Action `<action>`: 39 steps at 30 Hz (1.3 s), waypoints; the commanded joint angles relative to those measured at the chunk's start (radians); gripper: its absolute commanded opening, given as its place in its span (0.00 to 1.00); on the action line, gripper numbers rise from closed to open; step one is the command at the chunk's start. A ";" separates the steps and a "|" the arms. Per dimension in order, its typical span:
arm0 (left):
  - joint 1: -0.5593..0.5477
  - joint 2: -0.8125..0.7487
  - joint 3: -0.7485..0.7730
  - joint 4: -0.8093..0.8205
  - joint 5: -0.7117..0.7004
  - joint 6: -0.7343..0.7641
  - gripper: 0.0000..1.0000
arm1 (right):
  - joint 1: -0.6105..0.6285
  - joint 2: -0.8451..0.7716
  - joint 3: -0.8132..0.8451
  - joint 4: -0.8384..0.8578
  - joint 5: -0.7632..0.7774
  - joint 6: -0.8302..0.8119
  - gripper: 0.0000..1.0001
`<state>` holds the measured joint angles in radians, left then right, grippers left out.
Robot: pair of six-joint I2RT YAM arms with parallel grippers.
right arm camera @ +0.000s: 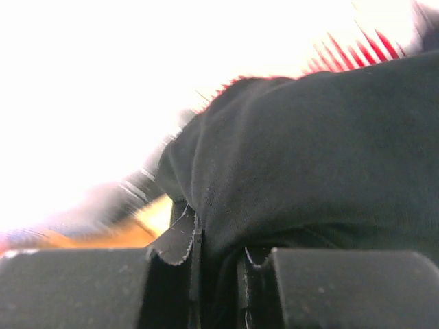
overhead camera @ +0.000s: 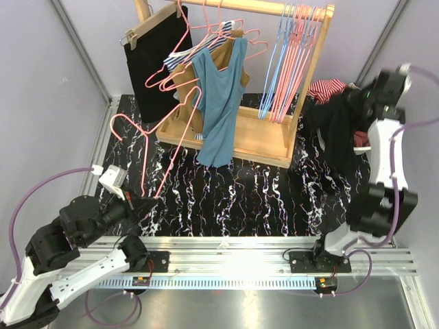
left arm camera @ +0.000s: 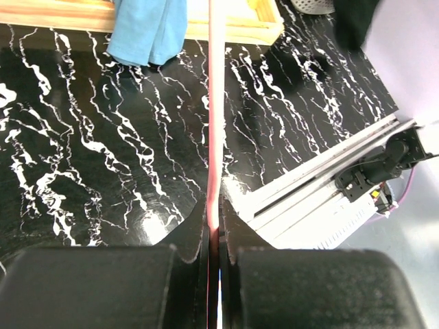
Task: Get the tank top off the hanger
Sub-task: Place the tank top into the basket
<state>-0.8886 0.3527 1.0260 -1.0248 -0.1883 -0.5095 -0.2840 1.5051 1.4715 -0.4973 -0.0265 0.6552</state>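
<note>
My left gripper (overhead camera: pixel 147 203) (left arm camera: pixel 218 236) is raised at the near left of the table, shut on the thin rod of a bare pink hanger (overhead camera: pixel 177 147) (left arm camera: pixel 215 103). The hanger slants up toward the rack with no garment on it. At the far right, my right gripper (overhead camera: pixel 357 94) (right arm camera: pixel 218 253) is raised, with a fold of the black tank top (overhead camera: pixel 336 137) (right arm camera: pixel 309 151) pinched between its fingers. The tank top hangs down from there over a pile of clothes. The jaws stand slightly apart with the cloth filling the gap.
A wooden rack (overhead camera: pixel 260 137) stands at the back. It carries a blue sleeveless top (overhead camera: pixel 223 103), a black garment (overhead camera: pixel 154 62) and several empty pink and blue hangers (overhead camera: pixel 288 62). A red-striped cloth (overhead camera: pixel 326 88) lies in the right pile. Grey walls close both sides.
</note>
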 commanded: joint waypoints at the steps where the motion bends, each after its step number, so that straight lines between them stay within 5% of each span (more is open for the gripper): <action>1: -0.003 -0.027 0.000 0.085 0.024 -0.004 0.00 | 0.002 0.108 0.375 0.174 -0.075 -0.023 0.00; 6: -0.003 -0.069 -0.010 0.075 -0.002 -0.011 0.00 | 0.000 0.312 0.640 0.123 0.009 -0.083 0.00; 12: -0.003 -0.084 -0.035 0.089 -0.002 -0.020 0.00 | 0.000 0.496 0.543 0.077 0.167 -0.123 0.00; 20: -0.003 -0.112 -0.069 0.109 0.016 -0.057 0.00 | 0.002 0.895 0.654 -0.208 0.071 -0.126 0.00; 23: -0.003 -0.110 -0.078 0.118 0.030 -0.060 0.00 | 0.002 1.024 0.837 -0.369 0.028 -0.117 0.01; 24: -0.003 -0.104 -0.083 0.121 0.041 -0.058 0.00 | 0.002 1.047 0.948 -0.409 -0.016 -0.127 0.06; 25: -0.003 -0.098 -0.083 0.123 0.062 -0.057 0.00 | 0.002 1.063 0.996 -0.479 -0.013 -0.129 0.37; 28: -0.003 -0.055 -0.078 0.086 0.107 -0.044 0.00 | 0.000 0.971 0.998 -0.438 0.020 -0.121 0.76; 29: -0.003 -0.041 -0.079 0.075 0.116 -0.043 0.00 | 0.000 0.858 0.956 -0.393 0.020 -0.120 1.00; 37: -0.003 -0.058 -0.219 0.081 0.211 -0.109 0.00 | -0.003 0.415 0.727 -0.268 0.070 -0.065 1.00; 39: -0.003 -0.066 -0.242 0.077 0.233 -0.115 0.00 | -0.003 0.309 0.533 -0.209 0.030 -0.036 1.00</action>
<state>-0.8890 0.3084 0.8036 -0.9882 -0.0254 -0.5964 -0.2916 2.0190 2.1338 -0.7521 0.0216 0.5739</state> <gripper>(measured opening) 0.024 0.994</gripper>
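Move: The black tank top, already in the right fingers and hanging down at the basket's near side, is bound for the white laundry basket: its middle is about 10 cm ahead of the right hand, 1 cm to the right and 22 cm below. The red-striped top lies in it some 18 cm ahead, 4 cm left and 17 cm below the hand; the rack base's right end is 5 cm ahead, 19 cm left, 25 cm below. From the left hand, the basket is roughly 44 cm ahead, 58 cm right, 23 cm below. The black tank top is swung up and forward over the basket, the right hand tilting its fingers up, then carried steeply down about 35 cm and slightly right as they tip down again. Low over the basket the right fingers open wide and let go, then back away upward. The left hand keeps the empty pink hanger and finally sinks about 7 cm, drifting right. ##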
